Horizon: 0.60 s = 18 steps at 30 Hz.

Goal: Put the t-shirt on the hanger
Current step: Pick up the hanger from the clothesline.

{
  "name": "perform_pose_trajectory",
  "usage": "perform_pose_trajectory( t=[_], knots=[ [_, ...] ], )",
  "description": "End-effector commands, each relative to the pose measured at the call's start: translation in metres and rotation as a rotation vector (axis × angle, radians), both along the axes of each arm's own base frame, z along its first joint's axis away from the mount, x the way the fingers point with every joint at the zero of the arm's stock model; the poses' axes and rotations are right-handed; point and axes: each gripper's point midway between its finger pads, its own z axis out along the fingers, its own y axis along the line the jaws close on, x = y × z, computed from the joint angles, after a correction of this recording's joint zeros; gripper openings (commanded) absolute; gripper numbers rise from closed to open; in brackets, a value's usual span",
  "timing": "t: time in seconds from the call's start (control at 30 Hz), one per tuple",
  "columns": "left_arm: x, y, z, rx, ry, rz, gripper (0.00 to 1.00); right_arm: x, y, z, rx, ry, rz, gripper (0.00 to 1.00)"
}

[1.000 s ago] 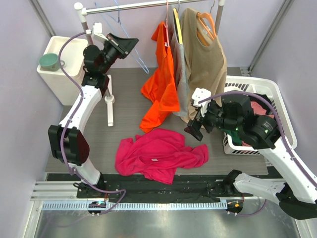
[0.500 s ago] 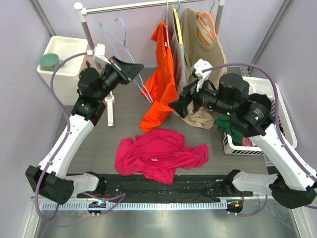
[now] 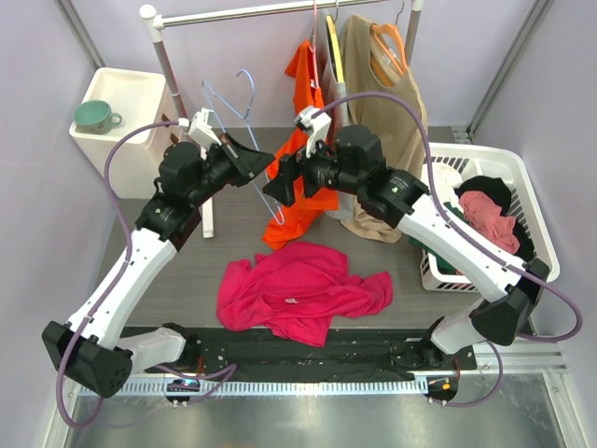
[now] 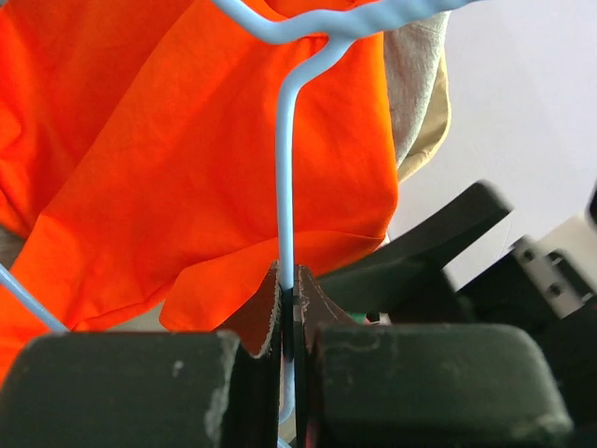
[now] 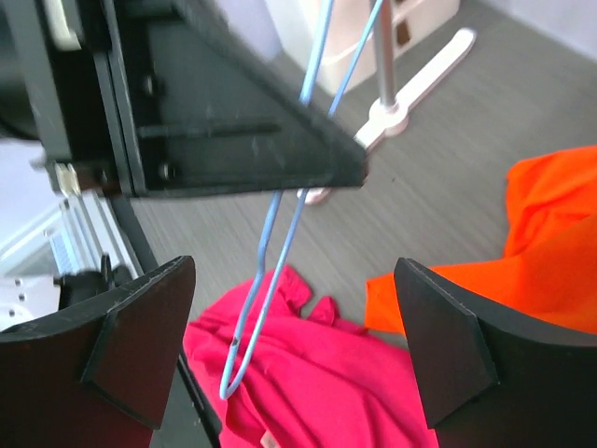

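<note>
The magenta t-shirt (image 3: 298,291) lies crumpled on the table near the front edge and also fills the bottom of the right wrist view (image 5: 326,392). My left gripper (image 3: 266,161) is shut on the thin light-blue hanger (image 3: 250,91), held in the air off the rail with its hook up. In the left wrist view the wire (image 4: 284,187) runs straight up from between the closed pads of the gripper (image 4: 289,280). My right gripper (image 3: 277,184) is open right beside the left one, its fingers straddling the hanger's lower end (image 5: 270,243) without touching it (image 5: 294,271).
An orange t-shirt (image 3: 303,159) and a tan garment (image 3: 387,112) hang from the rail just behind both grippers. A white laundry basket (image 3: 536,201) with clothes stands at the right. At the back left is a white bin with a green mug (image 3: 93,117). The rail's post (image 3: 207,201) stands left of centre.
The left arm carried the hanger down from the rail and toward the front of the table. The right arm swung left from the basket to meet it.
</note>
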Motion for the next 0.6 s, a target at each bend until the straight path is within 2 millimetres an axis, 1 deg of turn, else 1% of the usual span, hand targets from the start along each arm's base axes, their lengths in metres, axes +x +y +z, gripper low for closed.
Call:
perform_pose_trajectory(
  t=[0.0,0.07,0.17,0.2,0.23,0.27,0.3,0.33,0.37,0.4,0.43,0.47,0.5,0.53,0.57],
  knots=[
    [-0.008,0.001,0.014,0.002,-0.061,-0.009,0.01,-0.009,0.014,0.009,0.032,-0.059,0.040,0.90],
    [-0.009,0.000,0.013,0.004,-0.060,-0.014,0.01,-0.010,0.020,0.003,0.027,-0.047,0.057,0.86],
    [-0.010,0.000,0.013,0.005,-0.062,-0.014,0.05,-0.012,0.031,-0.002,0.035,-0.026,0.094,0.74],
    [-0.011,0.000,0.011,0.006,-0.059,-0.014,0.08,-0.013,0.033,0.000,0.041,-0.028,0.104,0.57],
    [-0.011,0.000,0.011,0.008,-0.059,-0.016,0.13,-0.014,0.035,-0.003,0.038,-0.018,0.116,0.47],
    [-0.012,0.001,0.011,0.007,-0.062,-0.014,0.13,-0.017,0.035,-0.003,0.034,-0.017,0.135,0.39],
    [-0.014,0.002,0.011,0.010,-0.062,-0.014,0.13,-0.019,0.034,-0.010,0.016,-0.001,0.141,0.18],
    [-0.015,0.003,0.011,0.015,-0.068,-0.013,0.13,-0.022,0.031,-0.012,0.008,0.004,0.139,0.08],
    [-0.020,0.004,0.013,0.017,-0.074,-0.021,0.13,-0.022,0.025,-0.022,-0.018,0.013,0.123,0.01],
    [-0.022,0.005,0.012,0.022,-0.076,-0.026,0.13,-0.024,0.021,-0.025,-0.029,0.009,0.119,0.01],
    [-0.025,0.006,0.011,0.042,-0.089,-0.032,0.13,-0.027,0.011,-0.019,-0.027,-0.010,0.110,0.01],
    [-0.030,0.005,0.005,0.063,-0.077,-0.055,0.14,-0.030,0.005,-0.030,-0.055,0.004,0.108,0.01],
    [-0.038,0.007,0.008,0.078,-0.096,-0.073,0.25,-0.031,-0.002,-0.032,-0.069,-0.006,0.105,0.01],
    [-0.046,0.007,0.007,0.104,-0.109,-0.109,0.34,-0.028,-0.014,-0.033,-0.074,-0.003,0.088,0.01],
    [-0.055,0.009,-0.001,0.167,-0.123,-0.151,0.44,-0.035,-0.026,-0.035,-0.084,0.013,0.091,0.01]
  ],
)
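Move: The left hand already pinches the blue hanger by a shoulder wire near its neck; the stretch of that wire hanging below, free to be gripped, lies about 5 cm back from and 5 cm below that hand. From the open right hand, this hanging wire is only some 3 cm left, 1 cm back and 3 cm down. The orange shirt hangs about 15 cm ahead of the right hand, 4 cm right and 9 cm lower, while the pink t-shirt lies about 15 cm back, 4 cm right and 34 cm below. The right hand sinks and edges about 3 cm left to bring its wide-open fingers around the hanger's hanging shoulder wire, shuts them so that the tips pinch it just below the left hand, then keeps sinking (about 5 cm in all) while easing back and a little to the right. The left hand holds nearly still until the right has closed, then its fingers part to roughly a third open around the wire as it draws back some 2 cm and down slightly. ##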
